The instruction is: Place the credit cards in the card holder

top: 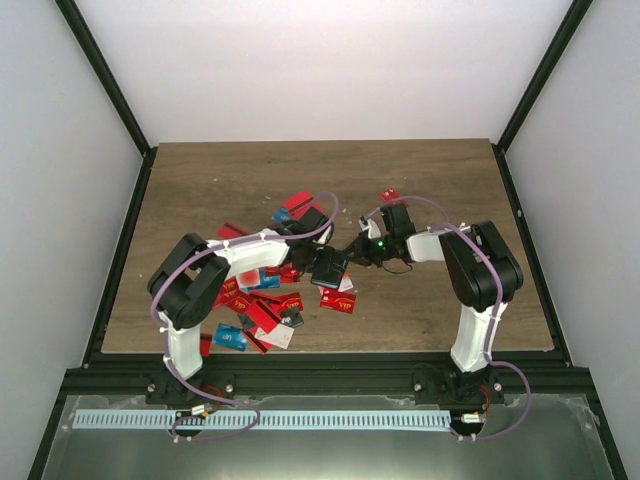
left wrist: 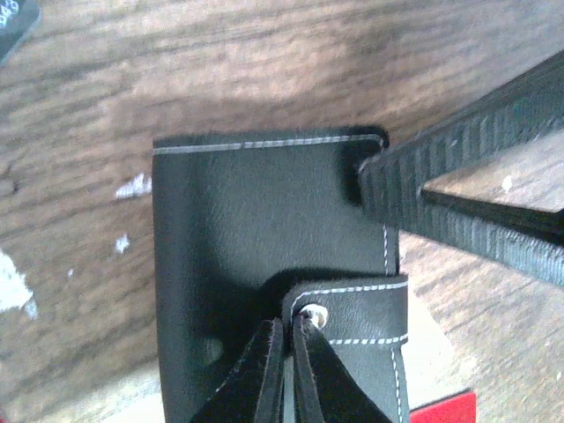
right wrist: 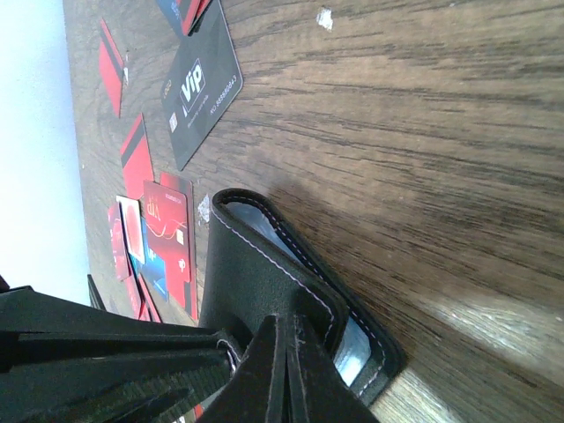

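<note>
The black card holder (top: 328, 268) lies mid-table, its cover slightly lifted and a greyish-blue inside showing (right wrist: 352, 348). My left gripper (left wrist: 295, 328) is shut on the holder's strap (left wrist: 370, 313), right beside the snap. My right gripper (right wrist: 291, 328) is shut on the edge of the cover (right wrist: 256, 273); in the left wrist view its fingers (left wrist: 441, 189) pinch the holder's far right corner. Credit cards, mostly red (top: 270, 312), with a blue one (top: 230, 337), lie scattered under and beside the left arm. More red cards (right wrist: 167, 229) show in the right wrist view.
A thin dark grey VIP card (right wrist: 201, 88) lies on the wood beyond the holder. One red card (top: 390, 195) sits apart behind the right gripper. Bare wooden table (top: 250, 175) stretches toward the back wall; a black frame edges the table.
</note>
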Controlling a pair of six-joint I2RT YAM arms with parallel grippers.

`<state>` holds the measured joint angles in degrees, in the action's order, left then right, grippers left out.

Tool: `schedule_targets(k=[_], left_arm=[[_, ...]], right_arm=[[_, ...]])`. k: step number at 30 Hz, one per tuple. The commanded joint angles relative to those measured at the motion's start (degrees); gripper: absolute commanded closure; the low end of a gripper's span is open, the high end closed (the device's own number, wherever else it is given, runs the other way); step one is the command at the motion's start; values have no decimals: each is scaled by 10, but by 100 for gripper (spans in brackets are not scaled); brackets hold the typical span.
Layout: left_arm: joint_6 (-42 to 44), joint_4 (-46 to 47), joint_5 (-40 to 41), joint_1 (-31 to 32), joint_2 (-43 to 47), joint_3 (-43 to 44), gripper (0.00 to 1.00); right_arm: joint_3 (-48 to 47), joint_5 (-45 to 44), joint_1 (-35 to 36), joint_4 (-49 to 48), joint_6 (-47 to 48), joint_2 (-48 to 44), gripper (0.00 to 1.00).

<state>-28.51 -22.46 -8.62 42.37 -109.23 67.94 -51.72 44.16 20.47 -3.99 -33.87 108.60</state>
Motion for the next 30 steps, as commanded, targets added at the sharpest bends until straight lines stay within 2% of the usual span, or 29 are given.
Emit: schedule_targets(k=[1,8,17,19,25,30], left_arm=[[11,-254,-6,9,-29,-8,91],[13,-243,-19,9,15,41,79],[32,-198,-24,4,69,51,77],[45,-176,-28,-1,74,51,66],[99,-119,-93,-23,53,51,55],[141,-100,-133,-37,21,59,53]], right_arm=[[-4,-38,4,36,9,3,99],[-24,-35,8,57,18,-17,99],[-49,-34,20,86,22,-35,94],[-54,-41,22,96,24,-38,94],[-55,-48,23,103,31,-25,94],[-51,-55,23,102,38,-11,95]])
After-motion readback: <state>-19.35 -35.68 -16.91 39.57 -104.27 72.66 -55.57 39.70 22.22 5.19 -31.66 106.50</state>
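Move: The closed card holder lies under both hands. The left fingertips sit at its clasp, its middle about 2 cm to their left, level fore and aft and 1 cm below. From the right fingertips, at its far right corner, the middle is about 4 cm back, 3 cm left and 1 cm down. From the left hand, a red VIP card lies some 7 cm straight back and a grey VIP card about 7 cm ahead and 9 cm left. The left fingertips come off the card holder's clasp flap, sweeping back and left about 5 cm while barely rising. The hand then climbs, coming part-way forward and right again, to finish some 4.5 cm higher above the holder; its fingers open to about half on the way up. The right hand stays at the far right corner, its nearly shut tips easing up about 1 cm. ##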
